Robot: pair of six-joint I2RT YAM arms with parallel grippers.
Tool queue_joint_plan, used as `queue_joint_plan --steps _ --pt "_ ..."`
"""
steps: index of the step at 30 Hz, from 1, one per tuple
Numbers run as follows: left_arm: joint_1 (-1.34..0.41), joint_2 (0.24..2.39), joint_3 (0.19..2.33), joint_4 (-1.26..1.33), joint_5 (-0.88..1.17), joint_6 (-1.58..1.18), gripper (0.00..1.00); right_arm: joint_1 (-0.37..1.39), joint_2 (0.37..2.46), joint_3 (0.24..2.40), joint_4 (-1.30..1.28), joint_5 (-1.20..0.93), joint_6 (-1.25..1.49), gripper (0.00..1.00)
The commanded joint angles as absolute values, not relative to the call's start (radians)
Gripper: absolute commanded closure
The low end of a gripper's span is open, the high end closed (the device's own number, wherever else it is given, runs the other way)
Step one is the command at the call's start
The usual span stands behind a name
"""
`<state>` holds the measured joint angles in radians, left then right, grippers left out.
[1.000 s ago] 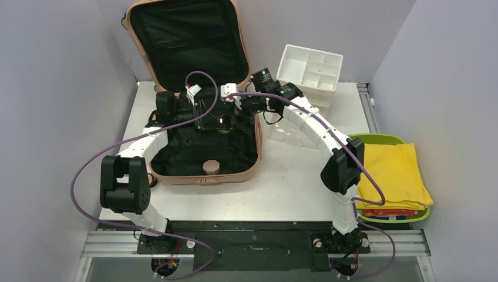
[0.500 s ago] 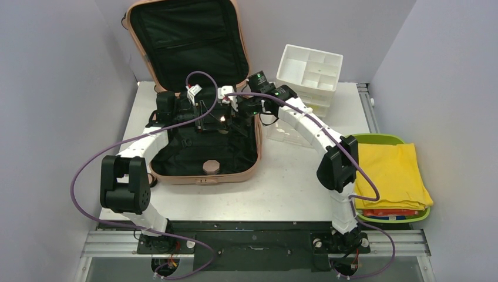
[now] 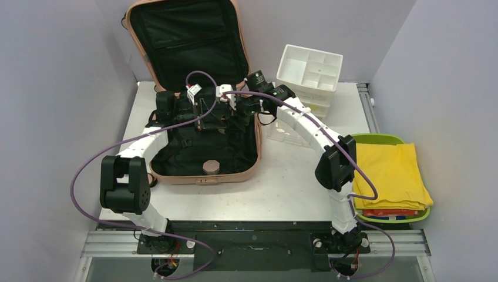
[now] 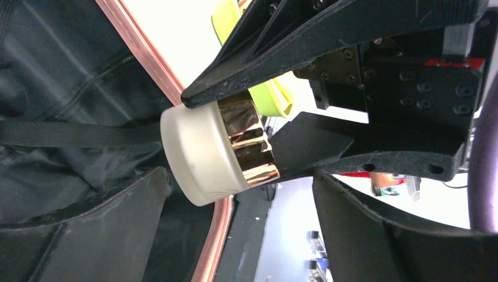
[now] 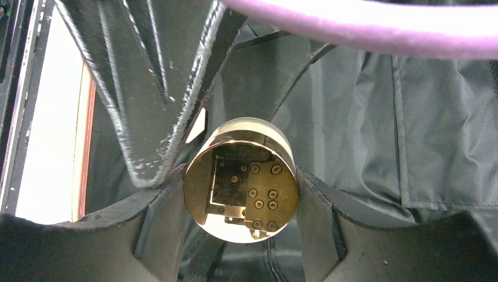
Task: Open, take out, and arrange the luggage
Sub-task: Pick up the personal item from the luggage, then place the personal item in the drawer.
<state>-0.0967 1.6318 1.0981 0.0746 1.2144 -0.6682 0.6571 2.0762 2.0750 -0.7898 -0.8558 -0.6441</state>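
The salmon-pink luggage (image 3: 202, 178) lies open on the table, its lid standing up at the back and its lining black. Both grippers meet over its right half around a small jar with a white body (image 4: 199, 153) and a mirror-gold end (image 5: 241, 188). My right gripper (image 5: 241, 226) is shut on the jar, one finger pressed on each side. My left gripper (image 4: 238, 200) is open, its fingers (image 4: 106, 229) standing apart from the jar. In the top view the left gripper (image 3: 212, 116) and right gripper (image 3: 234, 113) overlap, and the jar is mostly hidden.
A small jar with a brown octagonal lid (image 3: 211, 166) lies in the luggage near its front wall. A white compartmented organizer (image 3: 309, 70) stands at the back right. A lime-green tray (image 3: 376, 139) holding folded yellow cloth (image 3: 393, 170) sits at the right edge.
The right arm has moved left with the jar, its fingers still closed on it. The left gripper's fingers are still apart.
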Motion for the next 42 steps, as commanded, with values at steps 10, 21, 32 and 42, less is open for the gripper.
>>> queue_joint_plan --steps 10,21,32,42 --pt "0.049 1.571 1.197 -0.055 1.159 -0.505 0.04 0.552 1.944 2.013 -0.72 -0.787 -0.646 0.81" --pt "0.178 1.54 1.177 -0.485 0.931 -0.093 0.04 0.313 1.831 1.739 -0.705 -0.531 -0.813 0.82" --pt "0.18 1.489 1.166 -0.534 0.868 -0.04 0.04 0.278 1.983 1.713 -0.539 -0.32 -0.754 0.82" --pt "0.179 1.465 1.154 -0.597 0.847 0.023 0.04 0.299 2.061 1.697 -0.492 -0.326 -0.744 0.8"
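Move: The right hand's fingers hold the gold-and-white jar over the open luggage. From there the clear drawer is about 14 cm ahead, 26 cm right and 20 cm down, and the white cabinet some 28 cm ahead, 29 cm right and 8 cm down. The luggage's right rim lies level, 10 cm right and 11 cm down. For the left hand, the octagonal box is roughly 6 cm back, 4 cm left and 18 cm down, the strap ring about 5 cm ahead, 16 cm left and 19 cm down. Keeping its pinch on the jar, the right hand carries it rightward some 24 cm and 14 cm forward over the luggage rim, then sinks about 15 cm to the clear drawer, turning clockwise and pointing further down. The already loosened left hand opens fully, withdraws 13 cm to the left across the luggage, then sinks about 6 cm, fingers tipping downward. ##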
